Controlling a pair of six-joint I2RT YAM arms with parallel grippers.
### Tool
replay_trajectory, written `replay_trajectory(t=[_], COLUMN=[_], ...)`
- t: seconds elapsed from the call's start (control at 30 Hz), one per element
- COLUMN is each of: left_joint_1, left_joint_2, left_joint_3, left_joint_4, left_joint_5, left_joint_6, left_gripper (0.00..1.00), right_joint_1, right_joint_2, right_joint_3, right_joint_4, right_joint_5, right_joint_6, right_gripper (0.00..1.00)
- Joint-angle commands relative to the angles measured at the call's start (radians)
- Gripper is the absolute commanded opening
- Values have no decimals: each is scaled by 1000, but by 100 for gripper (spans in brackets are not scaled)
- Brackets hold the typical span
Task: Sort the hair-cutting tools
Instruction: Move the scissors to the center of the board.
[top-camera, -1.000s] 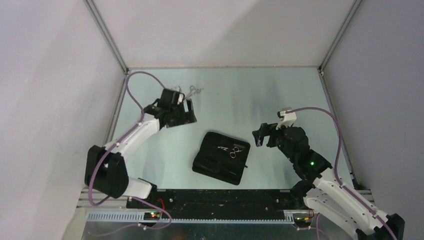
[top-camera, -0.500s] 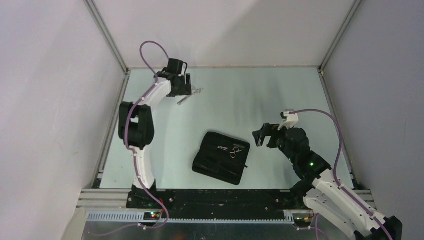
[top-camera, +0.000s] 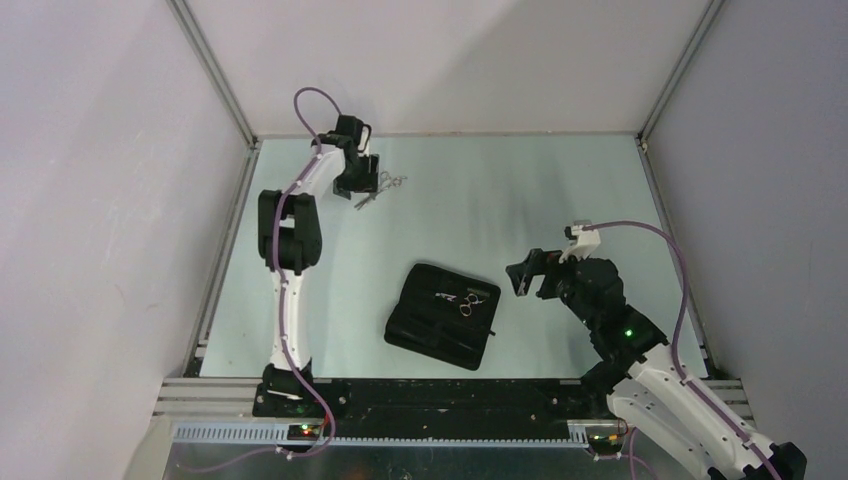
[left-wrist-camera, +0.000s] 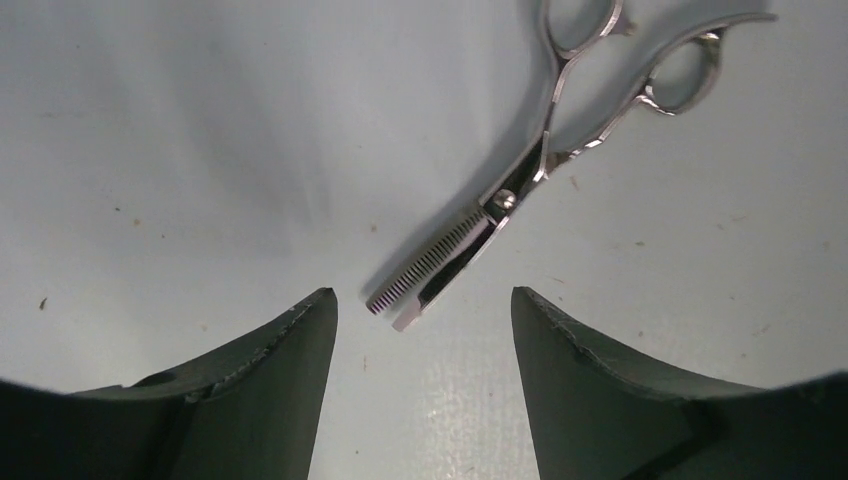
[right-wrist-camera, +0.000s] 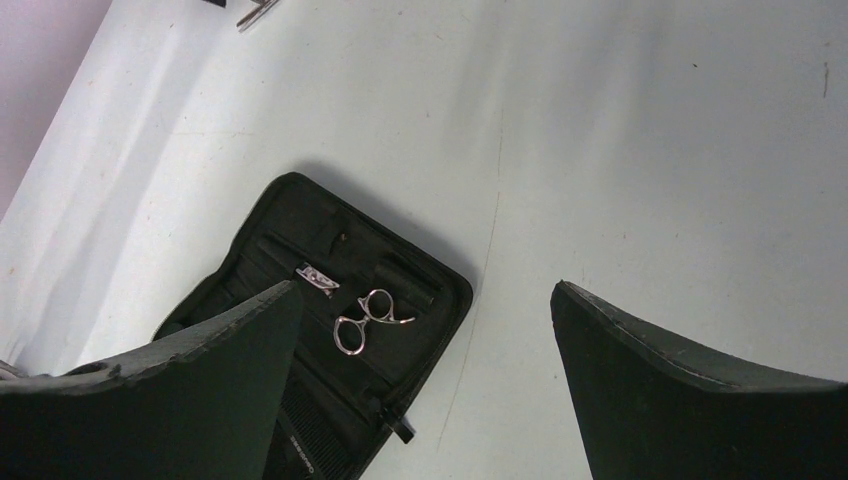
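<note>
One pair of silver thinning scissors (left-wrist-camera: 520, 190) lies on the table at the far left (top-camera: 378, 190), blades pointing toward my left gripper (left-wrist-camera: 425, 320). That gripper is open and empty, hovering just short of the blade tips. The second silver scissors (right-wrist-camera: 365, 318) sits in the open black zip case (top-camera: 442, 315), ring handles showing. A black flat comb (right-wrist-camera: 310, 435) lies in the case's lower pocket. My right gripper (right-wrist-camera: 425, 330) is open and empty, above the table right of the case. The handled comb is hard to make out.
The metal frame posts and grey walls border the table (top-camera: 560, 190) at the back and on both sides. The left arm (top-camera: 290, 230) stretches along the table's left edge to the far corner.
My left arm has reached out from near the table's middle left to the far left corner, and its gripper now hovers by the loose scissors. The right arm barely moved.
</note>
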Motion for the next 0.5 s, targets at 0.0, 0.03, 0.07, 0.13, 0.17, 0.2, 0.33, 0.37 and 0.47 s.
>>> replay_trajectory(t=[0.0,0.03,0.07,0.13,0.17,0.2,0.33,0.37,0.47], left_joint_1=[27,28,28,27,27,27,22,18,1], left_joint_2=[57,73,79,88,87,87,97,96,73], left_joint_3=[85,93,107,113,111,102,74,65,20], left_joint_4=[-68,-80,-84,-93,-95,-94,-105,-112,-102], left_joint_5=[57,65,78,102,109,119,143,144,133], left_joint_6=[0,-7,-13,-32,-47,-54,-89,-94,-96], left_gripper=[70,69,68,67,67,65,58,52,43], right_joint_1=[-6,-7,-8,-8,-9,-9,-10,-11,-11], right_joint_2=[-29,-35,-38,-48,-54,-56,-64,-65,-73], right_joint_3=[2,2,2,2,2,2,2,2,2], right_joint_4=[-9,-13,-17,-23,-26,-27,-35,-35,-40], right_joint_5=[-11,-10,-10,-7,-6,-7,-9,-11,-12], right_joint_6=[14,13,13,12,12,12,12,13,13], right_gripper=[99,99,99,99,99,99,99,99,99])
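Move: The scissors lie just below the left hand, their middle about 4 cm ahead, 5 cm to the right and 4 cm down; the blade tips point back-left, almost under the fingers. The open black case is some 30 cm back and 18 cm to the right of this hand, with the small scissors in it about 26 cm back and 23 cm right. From the right hand, the first scissors are roughly 32 cm ahead, 29 cm left and 17 cm below. Around the blade ends of the scissors, the left fingers come down about 2.5 cm, most of it early on, and then ease some 1 cm back and to the right. Meanwhile they close by about a third of their gap, still open with the blades between them, and the wrist tilts some 10 degrees so that the fingers point more steeply down. ##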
